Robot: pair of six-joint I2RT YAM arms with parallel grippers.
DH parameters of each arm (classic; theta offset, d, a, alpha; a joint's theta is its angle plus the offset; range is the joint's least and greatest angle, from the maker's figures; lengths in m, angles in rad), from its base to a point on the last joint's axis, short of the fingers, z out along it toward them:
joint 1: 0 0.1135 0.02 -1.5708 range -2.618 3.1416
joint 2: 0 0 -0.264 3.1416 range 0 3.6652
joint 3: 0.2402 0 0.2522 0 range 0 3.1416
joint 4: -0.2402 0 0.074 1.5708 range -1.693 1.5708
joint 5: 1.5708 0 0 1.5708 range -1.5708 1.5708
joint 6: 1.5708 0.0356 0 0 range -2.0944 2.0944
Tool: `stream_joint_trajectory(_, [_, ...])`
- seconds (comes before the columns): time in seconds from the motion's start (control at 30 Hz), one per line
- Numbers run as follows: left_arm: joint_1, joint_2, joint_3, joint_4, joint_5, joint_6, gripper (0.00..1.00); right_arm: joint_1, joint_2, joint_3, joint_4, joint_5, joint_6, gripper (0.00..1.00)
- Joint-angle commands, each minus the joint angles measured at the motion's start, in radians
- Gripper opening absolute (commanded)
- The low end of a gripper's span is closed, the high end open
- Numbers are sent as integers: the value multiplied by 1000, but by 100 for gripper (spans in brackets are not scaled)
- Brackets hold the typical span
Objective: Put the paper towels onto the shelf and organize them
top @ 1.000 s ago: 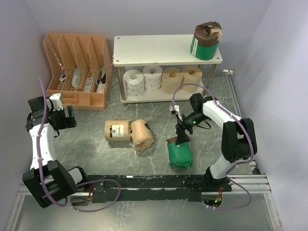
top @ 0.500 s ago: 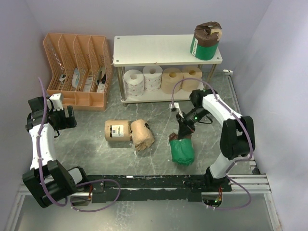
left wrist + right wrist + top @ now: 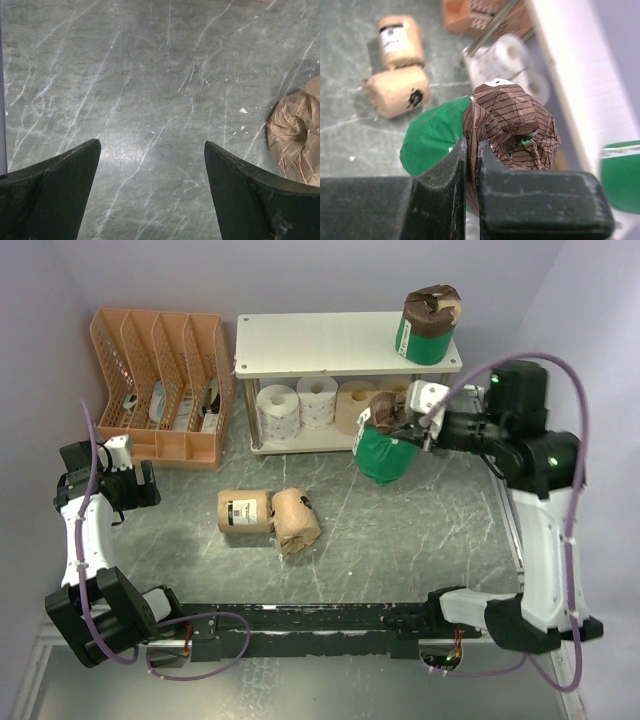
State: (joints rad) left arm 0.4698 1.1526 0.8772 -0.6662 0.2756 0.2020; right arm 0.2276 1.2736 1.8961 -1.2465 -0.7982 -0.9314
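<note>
My right gripper (image 3: pixel 410 426) is shut on the crumpled brown end of a green-wrapped roll (image 3: pixel 384 453), (image 3: pixel 436 137), which hangs in the air in front of the shelf's (image 3: pixel 330 342) lower tier. A second green roll (image 3: pixel 425 323) stands upright on the top board at the right. Several rolls sit on the lower board: white dotted (image 3: pixel 277 410), white (image 3: pixel 317 400) and tan (image 3: pixel 355 405). Two tan-wrapped rolls (image 3: pixel 245 510), (image 3: pixel 296 522) lie on the table. My left gripper (image 3: pixel 152 150) is open over bare table, with a tan-wrapped roll (image 3: pixel 296 135) at its right.
An orange slotted file organizer (image 3: pixel 165 385) stands left of the shelf. Walls close in on the back and both sides. A black rail (image 3: pixel 330 620) runs along the near edge of the table.
My right gripper shut on the green roll's brown end, lifted it off the table and carried it up and back towards the shelf. The left arm stayed put.
</note>
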Motion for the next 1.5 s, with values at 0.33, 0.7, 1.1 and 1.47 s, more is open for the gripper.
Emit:
stream_joint_trajectory(0.33, [10,-29,31,-8,34,14,96,8,112,229,629,285,281,0])
stream_joint_trajectory(0.7, [9,-35,27,-3,34,15,96,39,351,396,816,357,256,0])
stream_joint_trajectory(1.1, [9,-50,25,1,17,7,96,156,480,380,790,536,33,0])
stream_joint_trajectory(1.47, [10,-40,28,1,11,7,96,156,521,371,773,628,-113,0])
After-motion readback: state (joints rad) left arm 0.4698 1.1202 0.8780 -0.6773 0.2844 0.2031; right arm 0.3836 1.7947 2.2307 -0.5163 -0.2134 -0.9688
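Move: The green-and-brown pack already hangs from the right fingers; its place is the free shelf top, about 25 cm ahead of this hand, 5 cm to the left and some 4 cm below. The shelf top's front edge lies roughly 16 cm straight ahead and 4 cm below; the wrapped roll on top stands about 23 cm ahead, 6 cm to the right and 2 cm up. From the left hand, that place is about 23 cm ahead, 50 cm right and 25 cm up. The right hand keeps its shut pinch on the brown wrapper end and first lifts the pack nearly straight up, then carries it forward over the shelf's front edge, about 25 cm forward in all and up to some 14 cm higher. Past the edge it shifts about 5 cm left, clear of the wrapped roll, then sinks 6 cm towards the shelf top while still easing forward, the wrist tipping the fingers up by some 35 degrees and turning clockwise. ##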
